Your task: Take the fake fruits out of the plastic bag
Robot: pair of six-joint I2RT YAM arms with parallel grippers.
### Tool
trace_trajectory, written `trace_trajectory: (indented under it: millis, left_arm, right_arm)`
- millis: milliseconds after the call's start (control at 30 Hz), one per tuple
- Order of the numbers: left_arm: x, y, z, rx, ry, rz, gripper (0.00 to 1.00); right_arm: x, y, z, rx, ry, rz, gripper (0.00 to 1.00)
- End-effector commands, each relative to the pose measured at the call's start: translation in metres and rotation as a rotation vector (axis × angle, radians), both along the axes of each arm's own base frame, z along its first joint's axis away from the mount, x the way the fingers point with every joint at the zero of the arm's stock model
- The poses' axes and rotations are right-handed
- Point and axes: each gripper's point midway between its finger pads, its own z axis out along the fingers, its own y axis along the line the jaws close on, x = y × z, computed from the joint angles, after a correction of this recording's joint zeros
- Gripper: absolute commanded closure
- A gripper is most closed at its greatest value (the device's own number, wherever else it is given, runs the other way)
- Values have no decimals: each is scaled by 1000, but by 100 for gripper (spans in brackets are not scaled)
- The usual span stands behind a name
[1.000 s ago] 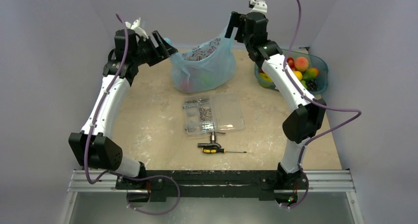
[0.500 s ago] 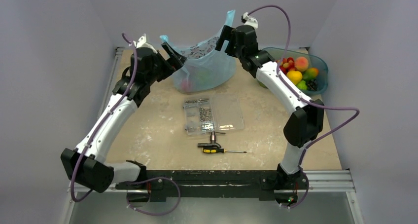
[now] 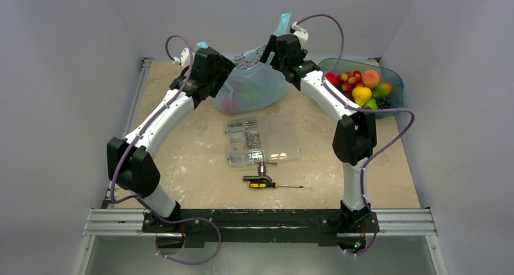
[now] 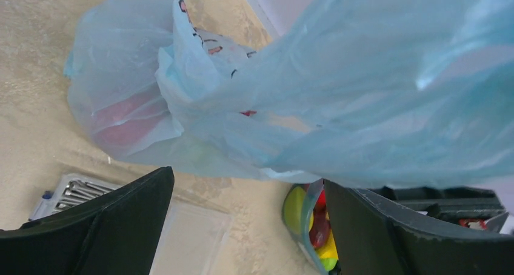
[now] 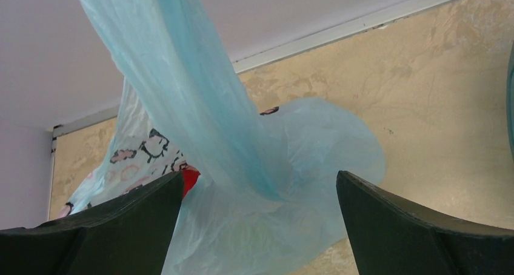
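The light blue plastic bag (image 3: 251, 86) slumps at the back of the table, one handle (image 3: 283, 22) sticking up. My left gripper (image 3: 225, 69) is open at the bag's left side, and the film (image 4: 339, 93) rises between its fingers without being pinched. My right gripper (image 3: 268, 52) is open at the bag's upper right, with the bag's handle (image 5: 200, 105) rising between its wide fingers. Fake fruits show through the film: a red one (image 4: 124, 120), a faint green one (image 3: 248, 96) and a red patch (image 5: 190, 178) beside my right gripper's left finger.
A teal see-through tub (image 3: 393, 81) with several bright fruits stands at the back right, its edge (image 4: 312, 217) also in the left wrist view. A clear screw box (image 3: 262, 140) and a screwdriver (image 3: 267, 183) lie mid-table. Walls close in behind and at both sides.
My left arm swung right to the bag and its jaws opened wide. My right arm dropped and shifted left, and the bag stayed about as it was.
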Motion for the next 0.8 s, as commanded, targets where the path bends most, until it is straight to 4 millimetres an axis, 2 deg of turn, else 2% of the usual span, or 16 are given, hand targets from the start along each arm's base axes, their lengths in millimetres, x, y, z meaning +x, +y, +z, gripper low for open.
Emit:
trace_trajectory:
  millis: [0,133,233,300,333,367,433,500,533,633,667,767]
  left_arm:
    - [16,15,20,-40,-54,171,9]
    - [24,20,12,-1,-33,212,10]
    - [29,19,2,6,-11,222,18]
    - [30,18,-4,9,2,217,28]
    - [30,17,-7,9,6,216,35]
    - [29,18,-10,10,8,213,46]
    - [33,18,-9,1,-23,197,68]
    - [40,17,-5,-30,-67,158,90]
    - [44,18,-4,-44,-85,132,97]
    - [62,14,19,-117,-209,32,100]
    - [70,9,34,-157,-278,-19,100]
    - [84,4,81,-289,-468,-154,100]
  right_arm:
    - [14,-8,41,5,-103,-58,1]
    - [17,-12,35,-2,-92,-88,1]
    - [18,-9,32,22,-82,-90,1]
    - [18,-10,30,33,-82,-103,2]
    - [18,-9,31,41,-90,-100,6]
    - [18,-9,30,48,-93,-98,10]
    - [16,-6,30,85,-97,-86,22]
    - [16,-4,27,147,-97,-64,43]
    - [17,-2,28,194,-102,-40,55]
    - [21,0,37,376,-136,54,96]
    - [22,1,42,439,-160,100,100]
    - [29,-5,73,612,-268,226,100]
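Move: The plastic bag's left handle lies about 4 cm ahead of the open left fingers and 3 cm below them. Its right handle hangs close in front of the open right hand, roughly 2 cm ahead and 1 cm to its right. The fruit-filled bag body is some 8 cm to the left hand's right, 2 cm ahead and 18 cm below; the parts case is 11 cm right, 18 cm back and 25 cm down. From the right hand, the fruit tub is about 30 cm right, 8 cm back and 19 cm lower. The bag's two loose handles are pinched almost together: the left hand eases forward and down, swinging about 10 degrees counter-clockwise, shuts its fingers on the left handle, then pushes on forward, about 6 cm in all. The right hand creeps a centimetre or so ahead, closes fully on the right handle and sinks about 3 cm, rolling nearly 20 degrees with its left side rising. ##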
